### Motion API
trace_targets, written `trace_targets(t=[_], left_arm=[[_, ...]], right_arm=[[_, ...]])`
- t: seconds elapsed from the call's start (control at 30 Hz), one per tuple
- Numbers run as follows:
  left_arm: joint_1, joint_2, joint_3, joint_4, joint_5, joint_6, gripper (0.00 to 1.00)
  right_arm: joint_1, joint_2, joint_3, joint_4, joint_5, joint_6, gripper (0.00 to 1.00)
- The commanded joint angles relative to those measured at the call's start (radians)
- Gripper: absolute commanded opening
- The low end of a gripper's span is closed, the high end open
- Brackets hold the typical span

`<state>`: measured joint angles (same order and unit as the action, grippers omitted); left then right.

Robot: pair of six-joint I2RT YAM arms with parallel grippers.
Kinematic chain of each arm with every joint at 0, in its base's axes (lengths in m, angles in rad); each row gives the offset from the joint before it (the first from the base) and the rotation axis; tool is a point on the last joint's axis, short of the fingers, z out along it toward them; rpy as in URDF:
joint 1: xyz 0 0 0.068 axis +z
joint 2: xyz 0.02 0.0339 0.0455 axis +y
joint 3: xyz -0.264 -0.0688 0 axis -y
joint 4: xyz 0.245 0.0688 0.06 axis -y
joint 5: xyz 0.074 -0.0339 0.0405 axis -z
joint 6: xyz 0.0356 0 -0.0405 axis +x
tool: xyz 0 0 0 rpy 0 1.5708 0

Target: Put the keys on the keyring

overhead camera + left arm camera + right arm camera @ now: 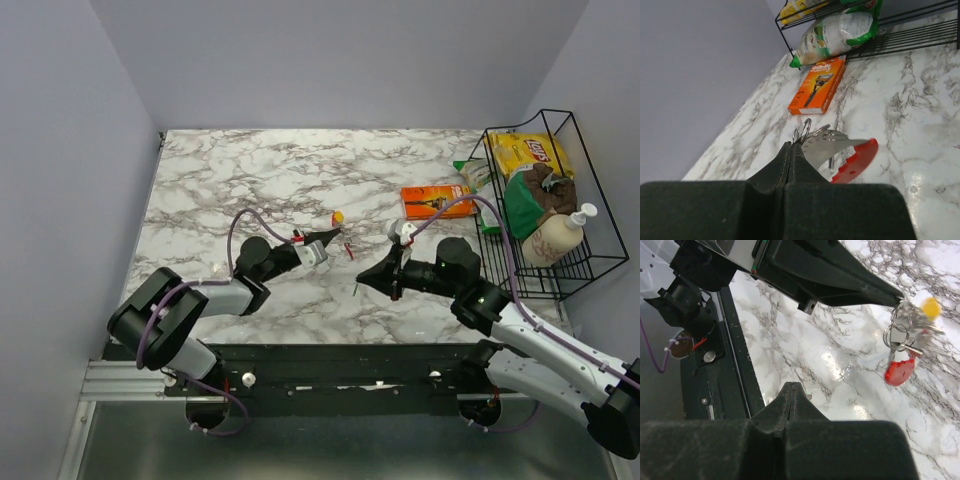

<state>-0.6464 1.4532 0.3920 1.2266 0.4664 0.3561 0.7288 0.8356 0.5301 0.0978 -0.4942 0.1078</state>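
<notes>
My left gripper (333, 233) (791, 145) is shut on the keyring (805, 127) (900, 319), held a little above the marble table (220, 200). A red-headed key (856, 161) (899, 373) and a yellow-headed key (338, 216) (930, 307) hang from the ring. My right gripper (358, 283) (792, 385) is shut just right of and nearer than the ring, its tip pointing left. A small greenish sliver of a key (809, 396) sticks out beside that tip; the rest is hidden between the fingers.
An orange flat packet (435, 200) (818, 86) lies on the table at the right. To the right of it a black wire rack (585, 270) holds a yellow chip bag (528, 152), a green bag (837, 32) and a pump bottle (555, 238). Purple cables run along both arms.
</notes>
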Motion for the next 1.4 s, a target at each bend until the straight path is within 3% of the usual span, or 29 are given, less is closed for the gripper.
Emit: trace_targets(t=[0.0, 0.1, 0.17, 0.23, 0.47, 0.63, 0.8, 1.1, 1.37], left_arm=[[0.005, 0.093, 0.071, -0.021, 0.09, 0.081, 0.0], [0.004, 0.218, 0.051, 0.144, 0.097, -0.006, 0.0], [-0.005, 0.315, 0.006, 0.336, 0.077, -0.067, 0.0], [-0.058, 0.335, -0.05, 0.45, 0.022, -0.025, 0.0], [-0.142, 0.285, -0.082, 0.386, -0.052, -0.109, 0.0], [-0.177, 0.319, -0.127, 0.446, -0.107, -0.141, 0.0], [-0.182, 0.253, -0.154, 0.452, -0.095, -0.164, 0.0], [-0.182, 0.033, -0.143, 0.163, -0.061, -0.193, 0.0], [-0.182, 0.065, -0.186, 0.252, -0.063, -0.218, 0.0]], right_arm=[[-0.028, 0.006, -0.01, -0.009, 0.028, -0.022, 0.01], [-0.069, 0.014, -0.028, -0.007, 0.014, -0.014, 0.01], [-0.109, 0.017, -0.035, -0.006, 0.006, 0.003, 0.0], [-0.129, 0.026, -0.033, -0.006, 0.003, 0.012, 0.01], [-0.157, 0.095, -0.022, -0.018, 0.002, 0.046, 0.01], [-0.164, 0.117, -0.044, -0.012, -0.014, 0.056, 0.01], [-0.164, 0.114, -0.044, -0.018, -0.035, 0.052, 0.01], [-0.164, 0.198, -0.002, -0.052, -0.161, -0.013, 0.01], [-0.164, 0.215, 0.025, -0.032, -0.225, -0.029, 0.01]])
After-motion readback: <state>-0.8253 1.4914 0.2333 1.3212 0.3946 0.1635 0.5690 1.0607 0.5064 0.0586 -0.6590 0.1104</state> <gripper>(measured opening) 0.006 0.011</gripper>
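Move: The left fingers grip a ring of the keyring holder; its yellow key cap lies about 4 cm ahead and 3 below, its red handle some 2 back, 2 right and 6 below. The key in the right fingers is roughly 11 cm back and 5 right of the left hand. From the right hand, the holder's middle is about 10 cm ahead, 3 left and 4 below. The orange box stands some 15 cm ahead, 24 right and 18 below the left hand. Down fast, then back, the left hand swings the holder it still grips towards the right hand, sinking about 14 cm, then rising most of the way back up to end some 7 cm back and 5 lower, rolled about 15 degrees. The right hand, still pinching its key, shifts forward and right, then eases partly back while sinking about 8 cm overall, bringing the key close beside the holder's rings. Both grippers stay shut. ##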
